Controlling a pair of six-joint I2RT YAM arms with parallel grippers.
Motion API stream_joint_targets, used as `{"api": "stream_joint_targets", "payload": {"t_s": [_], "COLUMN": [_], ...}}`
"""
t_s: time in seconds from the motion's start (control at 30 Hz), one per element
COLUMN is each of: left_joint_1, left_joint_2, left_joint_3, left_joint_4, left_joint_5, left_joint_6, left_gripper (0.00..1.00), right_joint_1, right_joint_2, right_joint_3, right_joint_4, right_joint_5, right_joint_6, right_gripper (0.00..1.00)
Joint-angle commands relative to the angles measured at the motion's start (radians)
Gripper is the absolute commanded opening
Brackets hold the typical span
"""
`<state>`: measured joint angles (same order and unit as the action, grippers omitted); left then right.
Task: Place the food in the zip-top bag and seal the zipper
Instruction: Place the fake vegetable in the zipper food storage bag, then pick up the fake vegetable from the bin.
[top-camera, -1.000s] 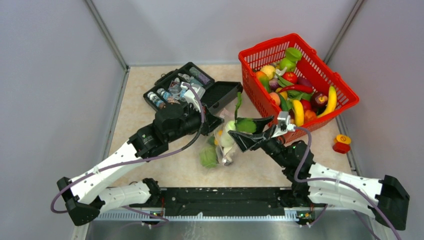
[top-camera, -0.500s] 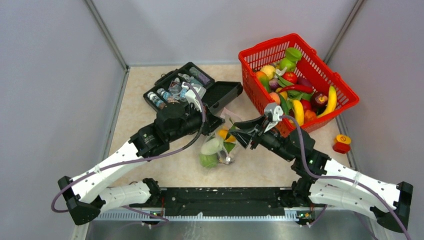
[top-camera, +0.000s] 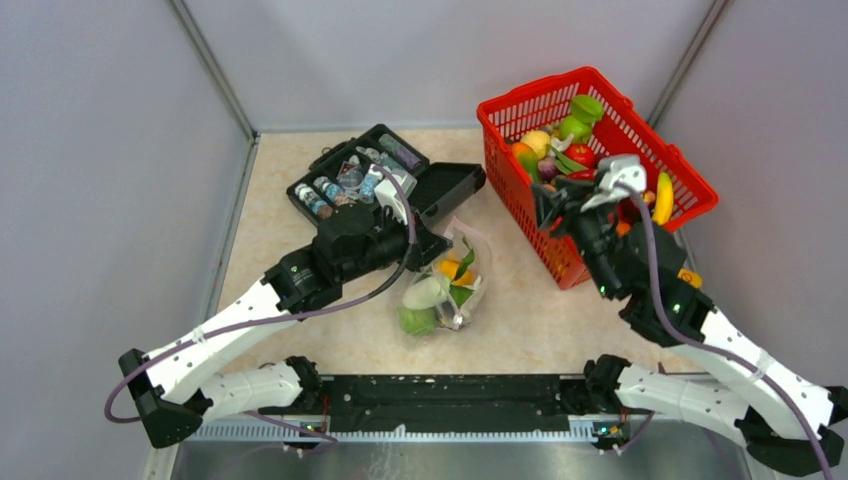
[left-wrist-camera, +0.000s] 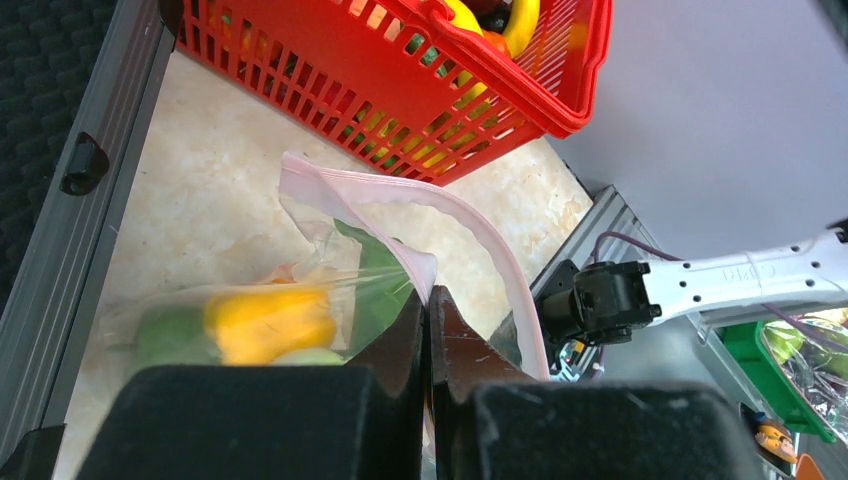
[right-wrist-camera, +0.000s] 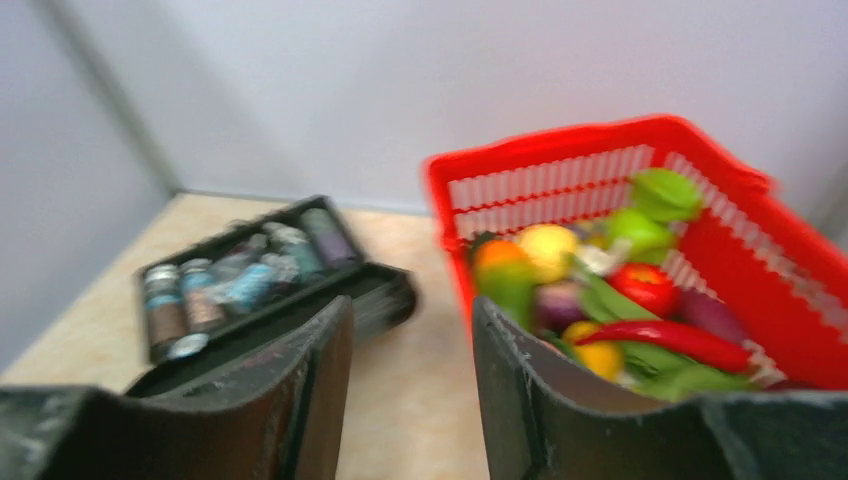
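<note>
The zip-top bag (top-camera: 447, 290) lies on the table between the arms, and food shows through it: a yellow piece (left-wrist-camera: 268, 322), green pieces and a pale one (top-camera: 424, 292). My left gripper (left-wrist-camera: 428, 302) is shut on the bag's mouth edge, pinching the pinkish zipper (left-wrist-camera: 478, 226) and holding the mouth open. More food (top-camera: 580, 155) fills the red basket (top-camera: 690, 190). My right gripper (top-camera: 545, 208) hovers over the basket's near left wall. It stands open (right-wrist-camera: 410, 325) with nothing between its fingers.
An open black case (top-camera: 440, 190) with small bottles (top-camera: 325, 195) sits behind the left gripper. A small red and yellow item (top-camera: 686, 277) lies on the table right of the basket, partly behind the right arm. Grey walls enclose the table on three sides.
The right gripper let go of the leafy food at the bag's mouth, then swung back right and up to the basket. That food now lies in the bag. The left gripper stayed put.
</note>
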<state>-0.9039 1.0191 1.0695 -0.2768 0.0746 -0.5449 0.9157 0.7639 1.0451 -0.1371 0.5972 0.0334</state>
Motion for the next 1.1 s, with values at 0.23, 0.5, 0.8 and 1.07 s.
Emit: {"api": "stream_joint_targets", "payload": {"t_s": [0.23, 0.5, 0.8, 1.07], "left_joint_1": [-0.003, -0.003, -0.003, -0.003], "left_joint_2": [-0.031, -0.019, -0.025, -0.01], "left_joint_3": [0.0, 0.008, 0.007, 0.012], "left_joint_4": [0.027, 0.016, 0.005, 0.003], "left_joint_5": [-0.003, 0.001, -0.025, -0.016], "left_joint_6": [0.003, 0.011, 0.029, 0.031], "left_gripper": [0.0, 0.0, 0.0, 0.0], "right_joint_1": [-0.761, -0.881, -0.884, -0.883], "right_joint_2": [0.364, 0.597, 0.726, 0.745], "right_joint_3": [0.313, 0.379, 0.387, 0.342], "right_joint_4": [-0.409, -0.39, -0.471, -0.455], "right_joint_5": [-0.527, -0.602, -0.516, -0.665], "right_joint_6": [0.075, 0.127, 0.05, 0.009], "right_gripper": [0.53, 0.59, 0.69, 0.68]}}
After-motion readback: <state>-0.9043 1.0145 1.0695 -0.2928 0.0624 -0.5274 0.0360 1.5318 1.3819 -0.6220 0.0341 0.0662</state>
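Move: The yellow squash in the red basket, the likely next pick, lies about 11 cm ahead of the right hand, 16 cm to its right and 28 cm below. At much the same depth, the red chili lies some 9 cm beyond the squash and 1 cm farther right, the green cucumber about 4 cm farther out and 6 cm left of the squash, and the dark red apple 5 cm farther out and 8 cm right of it. From the left hand the squash is about 16 cm ahead, 27 cm right and 19 cm below. Over the squash's neck and the leaves in the red basket comes the empty right hand. It first sweeps forward and right away from the bag, then drops almost straight down, some 22 cm lower in all, tipping about 50 degrees until the fingers slant down. The fingers open wider on the way, with no touch to be seen, while the left hand stays put, still pinching the bag's rim. ##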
